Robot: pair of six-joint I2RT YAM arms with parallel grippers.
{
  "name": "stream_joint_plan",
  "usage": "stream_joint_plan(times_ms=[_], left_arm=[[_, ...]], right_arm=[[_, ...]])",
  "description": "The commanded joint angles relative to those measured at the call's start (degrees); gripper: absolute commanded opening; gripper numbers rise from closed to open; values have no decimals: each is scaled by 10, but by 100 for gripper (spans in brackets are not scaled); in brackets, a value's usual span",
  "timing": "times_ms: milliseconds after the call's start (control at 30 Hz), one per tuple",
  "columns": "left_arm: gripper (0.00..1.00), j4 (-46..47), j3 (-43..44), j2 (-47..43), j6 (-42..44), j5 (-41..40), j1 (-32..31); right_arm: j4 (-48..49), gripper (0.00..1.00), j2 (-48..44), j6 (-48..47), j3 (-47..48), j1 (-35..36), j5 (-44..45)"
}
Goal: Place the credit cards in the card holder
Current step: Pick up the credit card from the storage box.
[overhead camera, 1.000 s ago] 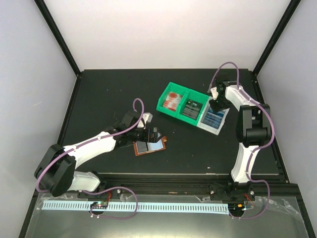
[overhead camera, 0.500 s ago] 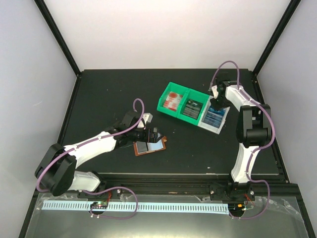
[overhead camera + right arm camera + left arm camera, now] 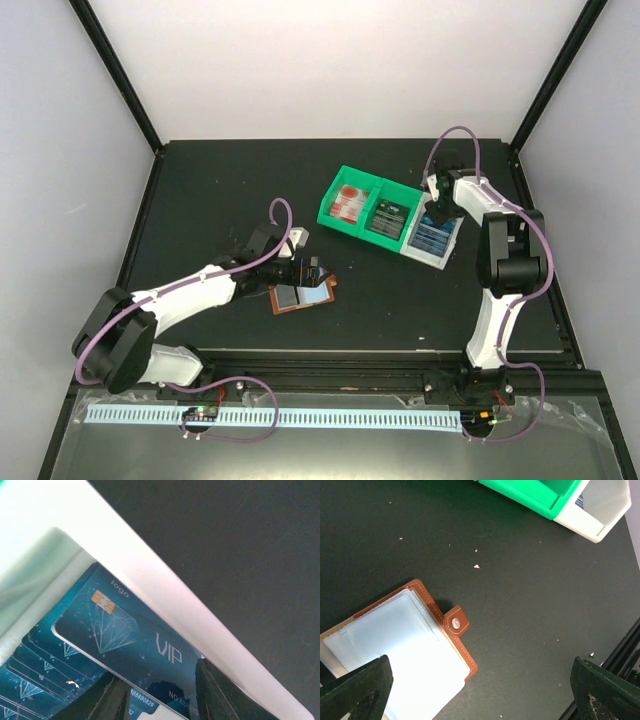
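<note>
The brown card holder [image 3: 303, 296] lies open on the black table, its clear sleeves [image 3: 405, 645] facing up and its snap tab [image 3: 456, 624] at the edge. My left gripper [image 3: 314, 272] hovers just over it, open wide, with one finger above the sleeves. My right gripper [image 3: 437, 212] reaches down into the white bin [image 3: 428, 265] of blue credit cards [image 3: 430, 238]. In the right wrist view the top blue card [image 3: 125, 640], printed VIP, sits tilted between my fingers [image 3: 107, 702], which stand apart on either side of its lower end. Red cards [image 3: 349, 203] and dark cards [image 3: 387, 215] fill the green bin [image 3: 340, 222].
The green bin and white bin stand side by side at the back right of the table, and their corners show in the left wrist view as green bin [image 3: 520, 492] and white bin [image 3: 600, 510]. The white bin's wall [image 3: 165, 595] runs right beside my right fingers.
The right wrist has shifted slightly over the white bin. The left arm and the card holder have stayed still.
</note>
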Motion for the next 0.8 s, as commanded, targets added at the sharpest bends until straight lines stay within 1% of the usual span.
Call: stream_joint_plan(times_ms=[0,167,300,367,467,533,667,767], left_arm=[[99,18,5,7,-4,12,3],[99,21,6,6,-3,19,3],[99,30,12,8,0,36,3],[99,32,16,12,-3,37,3],[99,41,26,21,-11,40,3],[99,53,32,31,-17,45,3],[99,84,51,59,-40,56,-1],[99,98,77,88,-57,48,-9]], right_arm=[[41,39,-4,-25,-2,7,-5],[41,39,12,-32,3,10,-5],[30,29,14,-21,12,12,-31],[24,21,8,-17,15,14,-62],[16,12,-5,-15,12,22,-90],[11,8,-10,-9,10,30,-94],[-6,4,-15,5,14,44,-92],[-12,2,-22,18,13,47,-68]])
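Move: The top VIP card leans against the far wall of the white bin, right at my right fingertips: its middle is about 1 cm ahead, 2 cm left and 1 cm below. The rest of the blue stack sits some 4 cm back, 3 cm left and 3 cm below; the green compartment with grey cards is about 13 cm left and 2 cm back, 3 cm lower. From my left hand the VIP card is roughly 28 cm right, 13 cm ahead, 6 cm lower. With my right hand low in the white bin, I ease forward a touch, then sweep about 5 cm left towards the wall shared with the green compartment, closing my part-open fingers until they pinch the blue card nearly edge-on, the wrist turning slightly. Late on, my left hand, still wide open, slides some 2.5 cm right and a little forward, away from over the card holder. ##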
